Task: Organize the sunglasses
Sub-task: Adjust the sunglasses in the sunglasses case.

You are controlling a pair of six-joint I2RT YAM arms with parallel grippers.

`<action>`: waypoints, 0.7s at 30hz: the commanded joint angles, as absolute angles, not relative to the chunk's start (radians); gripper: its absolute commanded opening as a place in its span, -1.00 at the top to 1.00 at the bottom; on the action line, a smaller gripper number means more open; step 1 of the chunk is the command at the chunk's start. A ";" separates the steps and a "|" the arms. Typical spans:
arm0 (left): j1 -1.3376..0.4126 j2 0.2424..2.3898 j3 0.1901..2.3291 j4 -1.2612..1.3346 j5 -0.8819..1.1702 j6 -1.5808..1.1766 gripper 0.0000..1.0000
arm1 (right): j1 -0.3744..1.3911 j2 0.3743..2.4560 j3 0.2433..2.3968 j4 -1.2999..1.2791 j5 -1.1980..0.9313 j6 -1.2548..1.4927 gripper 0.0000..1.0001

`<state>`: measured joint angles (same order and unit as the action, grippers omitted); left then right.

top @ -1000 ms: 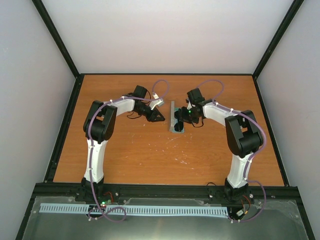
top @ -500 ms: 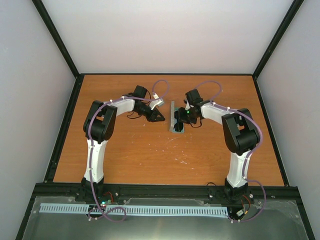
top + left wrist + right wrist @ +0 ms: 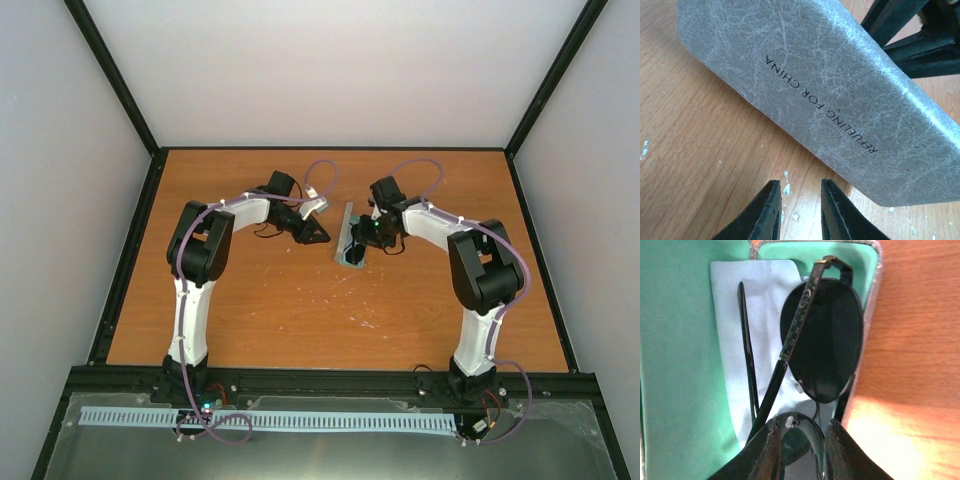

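Observation:
The grey case point(image 3: 347, 228) lies open at the table's middle back, its teal inside point(image 3: 680, 340) showing. The sunglasses point(image 3: 825, 340) sit in it on the light blue cloth point(image 3: 765, 300), thin black arms folded across. My right gripper point(image 3: 801, 440) is over the case's middle, its fingers part open at the sunglasses; it also shows in the top view point(image 3: 362, 238). My left gripper point(image 3: 800, 192) is open and empty, just off the grey outer shell point(image 3: 830, 85) of the case, fingertips near the table; in the top view point(image 3: 318, 236) it is left of the case.
The wooden table point(image 3: 300, 310) is bordered by a black frame and white walls. White paint flecks point(image 3: 786, 189) mark the wood by my left fingers. Both arms reach in from the near edge toward the middle back.
The case has turned from upright to tilted in the top view and shows more teal. My right gripper has shifted slightly left with it. The left arm has not moved.

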<state>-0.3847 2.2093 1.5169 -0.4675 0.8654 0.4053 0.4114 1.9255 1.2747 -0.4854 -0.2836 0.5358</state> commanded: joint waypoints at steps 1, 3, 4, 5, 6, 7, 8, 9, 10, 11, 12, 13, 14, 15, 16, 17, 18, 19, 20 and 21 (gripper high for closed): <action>-0.397 2.188 1.533 -0.467 0.886 0.407 0.51 | 0.416 1.868 1.305 -0.579 -0.226 0.521 0.49; -0.397 2.185 1.530 -0.464 0.884 0.408 0.51 | 0.416 1.861 1.305 -0.588 -0.231 0.519 0.56; -0.397 2.185 1.528 -0.465 0.884 0.408 0.51 | 0.417 1.859 1.301 -0.589 -0.235 0.518 0.63; -0.397 2.185 1.529 -0.464 0.884 0.407 0.51 | 0.416 1.858 1.295 -0.587 -0.239 0.517 0.71; -0.397 2.187 1.528 -0.464 0.884 0.407 0.51 | 0.418 1.854 1.286 -0.583 -0.244 0.519 0.78; -0.397 2.187 1.528 -0.464 0.885 0.407 0.51 | 0.420 1.850 1.274 -0.576 -0.247 0.521 0.83; -0.397 2.187 1.528 -0.462 0.885 0.406 0.51 | 0.424 1.848 1.262 -0.571 -0.252 0.523 0.88; -0.397 2.187 1.528 -0.464 0.885 0.406 0.52 | 0.426 1.847 1.254 -0.569 -0.254 0.524 0.90; -0.397 2.189 1.528 -0.463 0.885 0.406 0.52 | 0.431 1.848 1.247 -0.568 -0.256 0.525 0.91; -0.397 2.190 1.528 -0.462 0.886 0.406 0.52 | 0.437 1.850 1.241 -0.568 -0.255 0.526 0.92; -0.397 2.191 1.529 -0.464 0.887 0.407 0.52 | 0.443 1.855 1.235 -0.566 -0.254 0.526 0.93; -0.397 2.191 1.528 -0.464 0.887 0.406 0.52 | 0.448 1.860 1.231 -0.564 -0.255 0.525 0.93; -0.397 2.191 1.528 -0.463 0.887 0.406 0.52 | 0.453 1.865 1.227 -0.562 -0.257 0.525 0.93; -0.397 2.191 1.528 -0.462 0.889 0.406 0.52 | 0.455 1.871 1.224 -0.561 -0.260 0.524 0.94; -0.397 2.190 1.528 -0.462 0.888 0.404 0.52 | 0.458 1.876 1.222 -0.559 -0.261 0.525 0.94; -0.397 2.189 1.527 -0.462 0.888 0.405 0.52 | 0.461 1.878 1.219 -0.557 -0.262 0.525 0.94; -0.397 2.188 1.525 -0.460 0.888 0.405 0.52 | 0.463 1.880 1.218 -0.554 -0.263 0.524 0.94; -0.397 2.188 1.523 -0.460 0.888 0.404 0.52 | 0.463 1.883 1.218 -0.552 -0.259 0.524 0.94; -0.397 2.188 1.522 -0.458 0.888 0.402 0.53 | 0.464 1.885 1.218 -0.549 -0.257 0.524 0.94; -0.397 2.188 1.522 -0.458 0.890 0.401 0.52 | 0.464 1.889 1.218 -0.546 -0.255 0.525 0.94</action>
<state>-0.3847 2.2093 1.5169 -0.4675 0.8654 0.4053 0.4564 1.8790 1.2266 -0.5575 -0.2619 0.5228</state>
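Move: The near lens of the sunglasses lies about 3 cm back from the right fingertips and 2 cm below them, in the tray of the open case. The far lens is some 4 cm ahead of the hand and 1 cm to its right. The blue-grey cloth is roughly 3 cm ahead and 2 cm left, and the raised lid about 3 cm left and 1 cm ahead. From the left hand, the near lens lies about 6 cm right and 3 cm back. Lift the right gripper about 1 cm clear of the frame, easing slightly back and right, while you shut the empty fingers. Then draw the closed tips back over the near lens towards its near edge, roughly 3.5 cm back in all, drifting left again and sinking to just below the starting height. Keep the fingers pointing down. ##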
